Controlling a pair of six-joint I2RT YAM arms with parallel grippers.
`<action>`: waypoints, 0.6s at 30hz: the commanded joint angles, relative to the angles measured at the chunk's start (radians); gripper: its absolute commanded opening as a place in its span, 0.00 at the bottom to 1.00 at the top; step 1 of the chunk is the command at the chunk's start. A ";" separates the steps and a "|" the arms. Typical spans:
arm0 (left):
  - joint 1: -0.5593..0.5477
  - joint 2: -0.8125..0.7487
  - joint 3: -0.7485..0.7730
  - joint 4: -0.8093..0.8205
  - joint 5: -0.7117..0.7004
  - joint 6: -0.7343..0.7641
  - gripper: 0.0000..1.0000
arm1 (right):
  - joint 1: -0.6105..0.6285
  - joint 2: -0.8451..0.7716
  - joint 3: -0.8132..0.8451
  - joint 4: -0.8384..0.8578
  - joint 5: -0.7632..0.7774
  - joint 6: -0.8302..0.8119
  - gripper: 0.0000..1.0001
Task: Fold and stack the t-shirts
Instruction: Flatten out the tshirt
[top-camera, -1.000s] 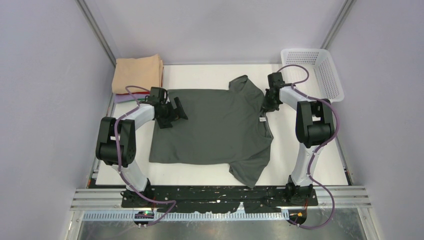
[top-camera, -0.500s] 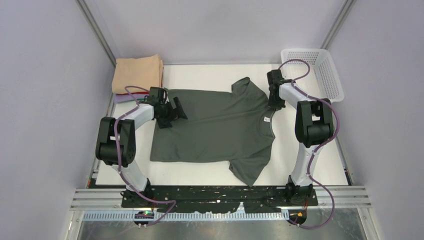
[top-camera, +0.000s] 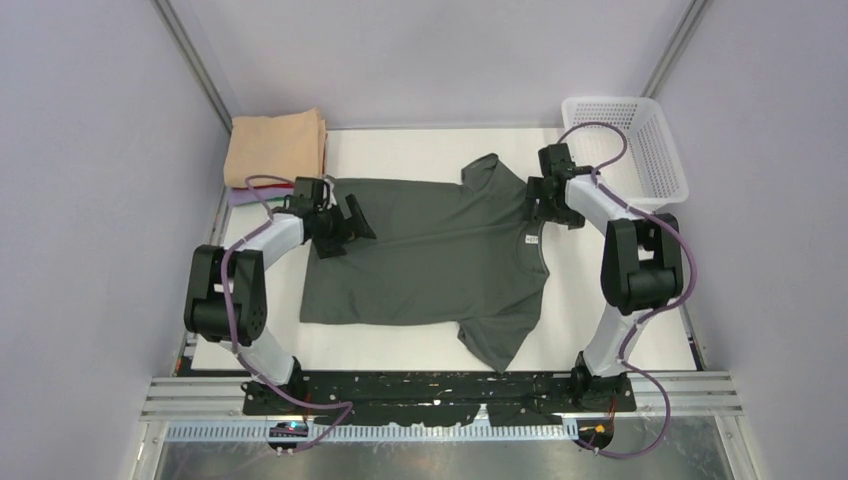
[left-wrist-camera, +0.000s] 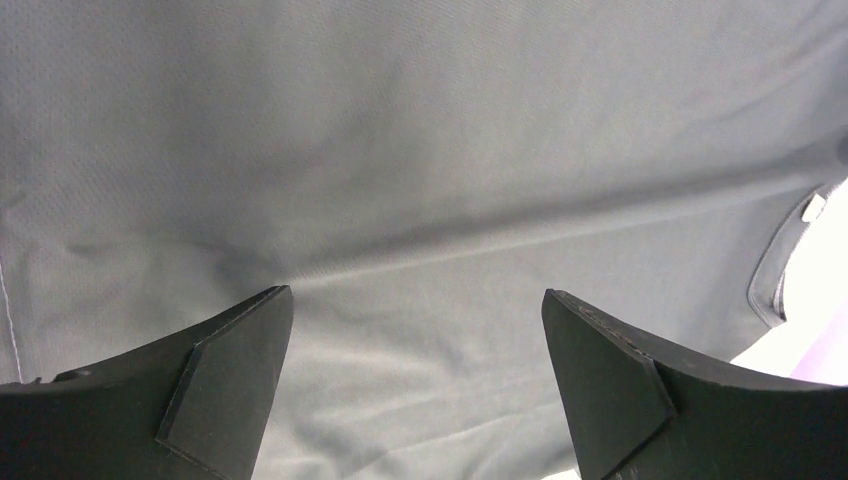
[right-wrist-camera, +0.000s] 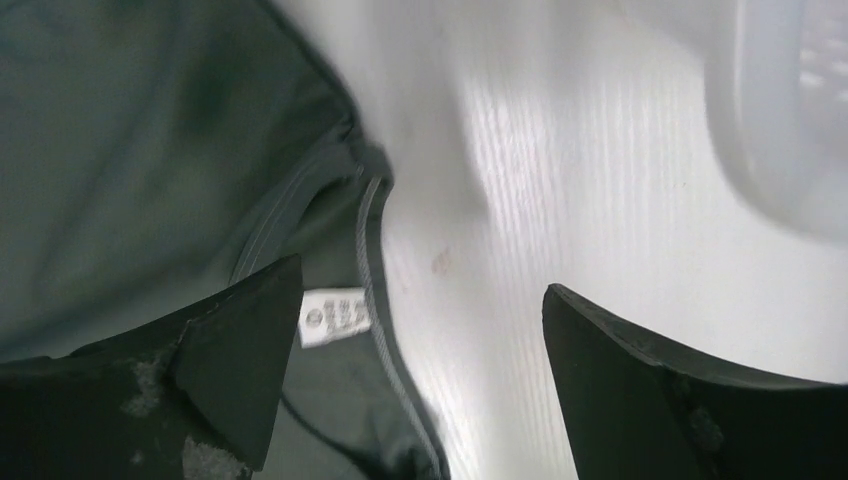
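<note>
A dark charcoal-grey t-shirt (top-camera: 430, 260) lies spread flat on the white table, neck toward the right, with a small white neck label (right-wrist-camera: 332, 315). My left gripper (top-camera: 347, 228) hovers open over the shirt's far-left hem corner, and in the left wrist view only grey cloth (left-wrist-camera: 420, 180) shows between its fingers (left-wrist-camera: 235, 380). My right gripper (top-camera: 538, 208) stands open over the neckline by the far shoulder, holding nothing. Its jaws straddle the collar edge (right-wrist-camera: 375, 260) and bare table. A folded peach-tan t-shirt (top-camera: 275, 145) tops a stack at the far left, with a lavender edge (top-camera: 240, 196) beneath.
A white plastic mesh basket (top-camera: 632, 145) stands at the far right corner, and its rim (right-wrist-camera: 790, 110) shows close by in the right wrist view. Bare white table (top-camera: 420, 150) lies behind the shirt. Grey walls enclose the table on three sides.
My right gripper was shut on the shirt near the far shoulder and has opened and let go. The shirt's neck side has shifted slightly right. The left gripper has stayed open.
</note>
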 joint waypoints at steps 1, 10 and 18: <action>-0.019 -0.148 -0.033 0.040 0.027 0.001 1.00 | 0.049 -0.214 -0.127 0.050 -0.107 0.053 0.96; -0.075 -0.360 -0.246 0.046 -0.011 -0.049 1.00 | 0.231 -0.530 -0.459 0.125 -0.320 0.112 0.96; -0.105 -0.397 -0.417 0.145 -0.034 -0.103 1.00 | 0.264 -0.516 -0.619 0.201 -0.367 0.127 0.95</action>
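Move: The t-shirt's near long edge lies about 19 cm back from the left gripper, level with it sideways and 2 cm below; the near hem corner is also 19 cm back but 13 cm to the left. From the right gripper, the near sleeve is some 28 cm back, 12 cm left and 4 cm down. The white neck label sits about 3 cm back and 5 cm left of that gripper; the white basket is 17 cm ahead, 18 cm right. Lift both open grippers some 5 cm off the shirt's middle and collar side and arc them back towards its near edge, sinking again to about starting height. Bring the right one about 16 cm back and 12 cm left, past the label towards the near sleeve, turning it counter-clockwise with its left side rising; draw the left one straighter, about 10 cm back. ##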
